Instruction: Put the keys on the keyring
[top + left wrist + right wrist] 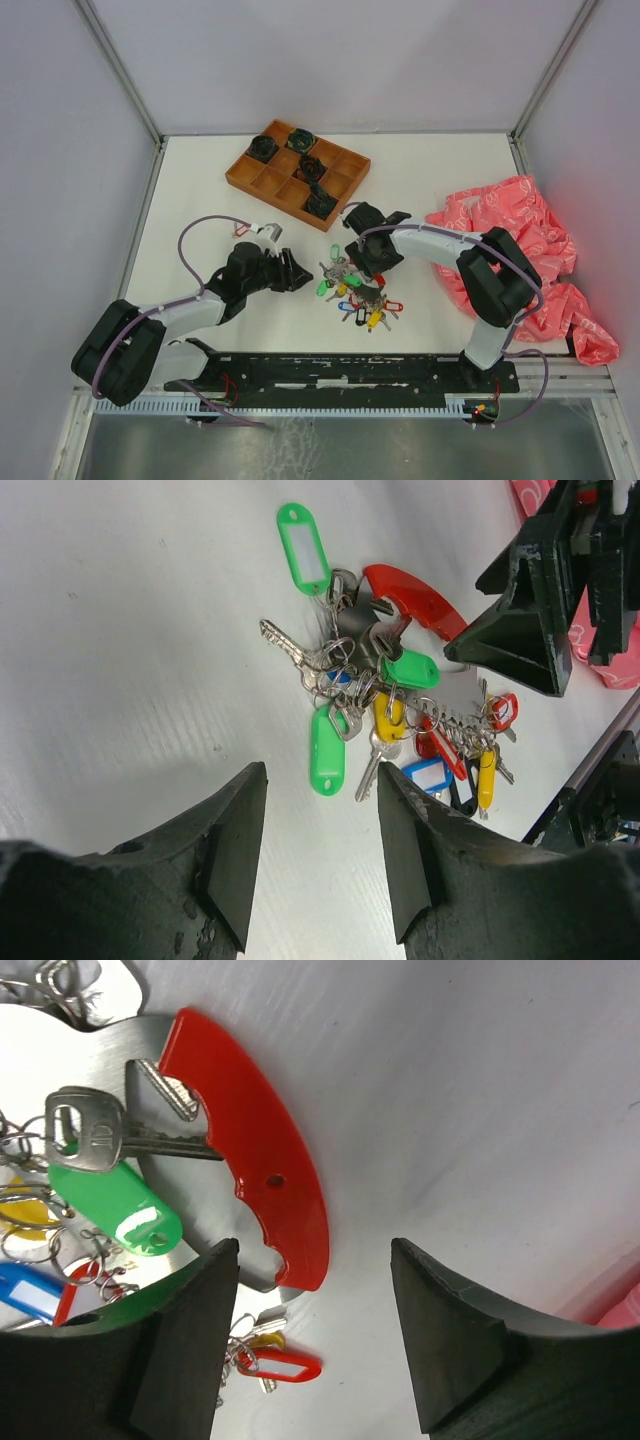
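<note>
The keys [358, 295] lie in a tangled heap with green, yellow, blue and red tags on the white table between my two arms. The keyring [260, 1150], a red crescent on a grey metal plate, lies at the heap's far side with a silver key and green tag [110, 1200] against it. My right gripper [313, 1255] hovers open over the crescent's lower end and grips nothing. My left gripper [320, 805] stands open just left of the heap, facing a long green tag [327, 752]. The keyring [415, 595] and the right gripper [530, 610] show beyond the heap.
A brown wooden tray [245, 183] with compartments holds dark coiled bundles at the back. A crumpled pink bag [520, 240] lies at the right. A black rail [350, 370] runs along the near edge.
</note>
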Motion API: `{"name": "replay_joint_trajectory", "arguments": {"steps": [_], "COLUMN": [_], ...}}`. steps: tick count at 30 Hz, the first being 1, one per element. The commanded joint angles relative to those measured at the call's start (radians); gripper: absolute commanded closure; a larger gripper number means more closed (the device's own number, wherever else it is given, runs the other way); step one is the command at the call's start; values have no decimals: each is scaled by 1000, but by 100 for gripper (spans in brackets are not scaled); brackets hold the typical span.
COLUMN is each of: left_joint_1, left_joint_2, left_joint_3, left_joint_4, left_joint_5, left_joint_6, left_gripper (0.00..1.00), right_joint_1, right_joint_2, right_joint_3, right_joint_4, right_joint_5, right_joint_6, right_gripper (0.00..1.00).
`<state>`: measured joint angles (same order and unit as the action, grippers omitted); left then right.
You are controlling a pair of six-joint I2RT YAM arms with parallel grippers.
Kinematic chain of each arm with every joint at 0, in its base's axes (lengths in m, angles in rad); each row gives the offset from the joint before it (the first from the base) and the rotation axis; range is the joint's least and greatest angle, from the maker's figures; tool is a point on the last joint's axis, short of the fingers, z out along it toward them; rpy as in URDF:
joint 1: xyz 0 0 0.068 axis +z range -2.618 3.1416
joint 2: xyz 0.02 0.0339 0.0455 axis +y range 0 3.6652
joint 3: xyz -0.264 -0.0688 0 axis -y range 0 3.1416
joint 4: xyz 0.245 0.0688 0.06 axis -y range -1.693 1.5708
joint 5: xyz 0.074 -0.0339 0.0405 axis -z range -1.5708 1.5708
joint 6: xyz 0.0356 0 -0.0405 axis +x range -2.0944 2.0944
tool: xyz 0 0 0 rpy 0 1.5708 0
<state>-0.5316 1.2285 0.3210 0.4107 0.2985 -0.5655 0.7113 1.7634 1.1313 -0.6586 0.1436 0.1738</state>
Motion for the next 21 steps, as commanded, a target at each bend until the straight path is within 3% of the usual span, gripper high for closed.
{"name": "replay_joint_trajectory", "arguments": {"steps": [1,5,14,21], "left_joint_1": [7,8,55,89], "left_joint_2": [-8,-8,51,143], "left_joint_3": [31,32,26,58], "left_joint_4": [8,11,131,187], "left_joint_5": [14,18,135,213], "left_joint_6": [48,47,-21,-50], "left_gripper": [44,44,43,42], "right_joint_1": [-15,-28,-27,70], "right_joint_2": [29,73,52,-36], "right_joint_3": [22,17,45,80], "right_joint_4": [25,7,-29,-6], "right_joint_5": [-34,-73,-85,76], "right_joint_6": [0,6,-11,-93], "right_gripper": [30,37,79,86]}}
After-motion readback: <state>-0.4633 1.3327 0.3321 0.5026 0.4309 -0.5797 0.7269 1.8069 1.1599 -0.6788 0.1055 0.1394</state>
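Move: From the right gripper, the middle of the keyring's red handle lies about 2 cm ahead, 3 cm to the left and 2 cm below, its near end almost under the fingers. At much the same depth, the green tag is 2 cm back and 6 cm left, the blue tag 6 cm back and 7 cm left, the red tag 5 cm back and 2 cm right. From the left gripper, the handle is roughly 13 cm right, 2 cm ahead and 5 cm down. Lower the open right gripper about 1.5 cm onto the near end of the keyring's red handle, tipping the fingers only some 5 degrees, then close them from well open to pinch that end between the fingertips. With it gripped, ease back up by roughly half a centimetre. ##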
